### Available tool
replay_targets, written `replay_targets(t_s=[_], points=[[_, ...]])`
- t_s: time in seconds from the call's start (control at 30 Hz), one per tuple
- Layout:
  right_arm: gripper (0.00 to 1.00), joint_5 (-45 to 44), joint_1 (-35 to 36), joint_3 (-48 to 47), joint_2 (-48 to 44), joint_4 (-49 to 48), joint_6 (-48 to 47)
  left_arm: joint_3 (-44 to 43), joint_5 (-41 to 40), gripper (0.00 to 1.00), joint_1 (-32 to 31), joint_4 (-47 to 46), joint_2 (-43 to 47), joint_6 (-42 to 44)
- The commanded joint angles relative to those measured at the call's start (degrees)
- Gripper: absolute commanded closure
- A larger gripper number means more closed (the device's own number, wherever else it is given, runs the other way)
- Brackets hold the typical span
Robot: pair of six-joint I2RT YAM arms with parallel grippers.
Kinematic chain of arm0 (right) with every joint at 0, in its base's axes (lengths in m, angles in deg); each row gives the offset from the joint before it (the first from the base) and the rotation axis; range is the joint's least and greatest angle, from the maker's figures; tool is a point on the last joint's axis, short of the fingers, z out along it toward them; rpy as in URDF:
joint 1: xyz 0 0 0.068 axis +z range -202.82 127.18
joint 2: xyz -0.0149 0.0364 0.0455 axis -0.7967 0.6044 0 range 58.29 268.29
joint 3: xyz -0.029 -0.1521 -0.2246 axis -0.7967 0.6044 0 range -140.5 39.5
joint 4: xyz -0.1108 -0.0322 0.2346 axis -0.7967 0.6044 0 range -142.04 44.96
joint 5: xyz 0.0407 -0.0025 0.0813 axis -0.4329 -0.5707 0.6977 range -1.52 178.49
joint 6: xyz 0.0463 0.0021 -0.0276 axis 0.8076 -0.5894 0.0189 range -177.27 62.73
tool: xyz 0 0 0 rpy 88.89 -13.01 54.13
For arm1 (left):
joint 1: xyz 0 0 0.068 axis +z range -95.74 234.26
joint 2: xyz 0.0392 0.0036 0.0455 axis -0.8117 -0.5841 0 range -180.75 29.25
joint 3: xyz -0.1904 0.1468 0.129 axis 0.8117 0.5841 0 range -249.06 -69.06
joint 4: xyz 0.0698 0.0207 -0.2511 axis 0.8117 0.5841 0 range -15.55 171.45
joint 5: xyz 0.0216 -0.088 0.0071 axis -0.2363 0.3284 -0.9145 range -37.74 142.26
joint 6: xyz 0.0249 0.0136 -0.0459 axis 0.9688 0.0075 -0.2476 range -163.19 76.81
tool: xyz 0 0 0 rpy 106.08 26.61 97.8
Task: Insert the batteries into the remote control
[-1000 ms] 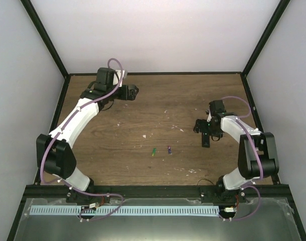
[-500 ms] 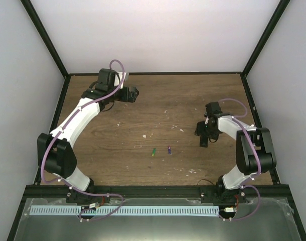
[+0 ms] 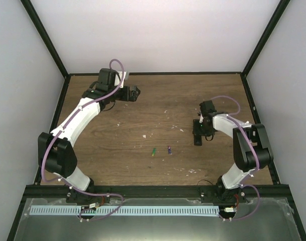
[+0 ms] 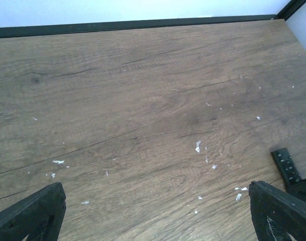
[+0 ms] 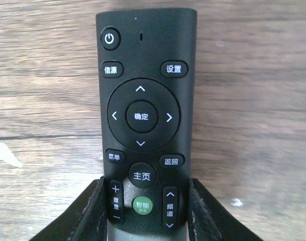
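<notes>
My right gripper [image 3: 199, 129] is shut on the black remote control [image 3: 197, 138] and holds it by its lower end, buttons up, low over the table right of the middle. In the right wrist view the remote [image 5: 143, 100] sticks out forward from between my fingers [image 5: 88, 211]. The green battery [image 3: 153, 152] and the purple battery [image 3: 169, 149] lie side by side on the table, nearer the front and left of the remote. My left gripper [image 3: 134, 92] is open and empty at the back left; its fingertips [image 4: 32, 211] stand wide apart.
The wooden table [image 3: 158, 115] has small white flecks and is ringed by a black frame and white walls. A black bar end with small bumps [image 4: 286, 167] shows at the right of the left wrist view; I cannot tell what it is.
My right gripper has moved left with the remote and turned it. The left arm and both batteries have not moved.
</notes>
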Motion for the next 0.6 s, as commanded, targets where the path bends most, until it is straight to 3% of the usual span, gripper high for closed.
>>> replay_targets(t_s=[0.0,0.3,0.57], points=[[0.71,0.96,3.85,-3.15,1.42,-1.05,-4.10,0.52,2.72,0.01,0.17,-2.74,-0.71,-2.71],[0.75,9.60,10.19,-6.94,-2.28,-9.58,-7.49,7.62,10.46,0.02,3.35,-11.82,3.93,-9.93],[0.77,8.15,12.06,-10.23,1.77,-7.61,-8.22,10.56,9.29,0.02,3.80,-13.20,5.69,-9.67]])
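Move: Ahead of the right hand lies open table; the remote control is already pinched around its middle between its fingers, down at the table. The purple battery lies about 17 cm to this hand's left and 11 cm back, and the green battery about 26 cm left and 12 cm back, both about 1 cm lower. From the raised left hand, the remote is roughly 36 cm to the right, 11 cm back and 22 cm down. Carrying the remote off to the left, the right hand sweeps about 11 cm towards the middle of the table, soon climbing some 6 cm and reaching about 4 cm forward. It turns some 20 degrees counter-clockwise and swings its fingertips forward as it keeps its grip. The left hand, empty and wide open, rolls about 10 degrees nearly in place. ##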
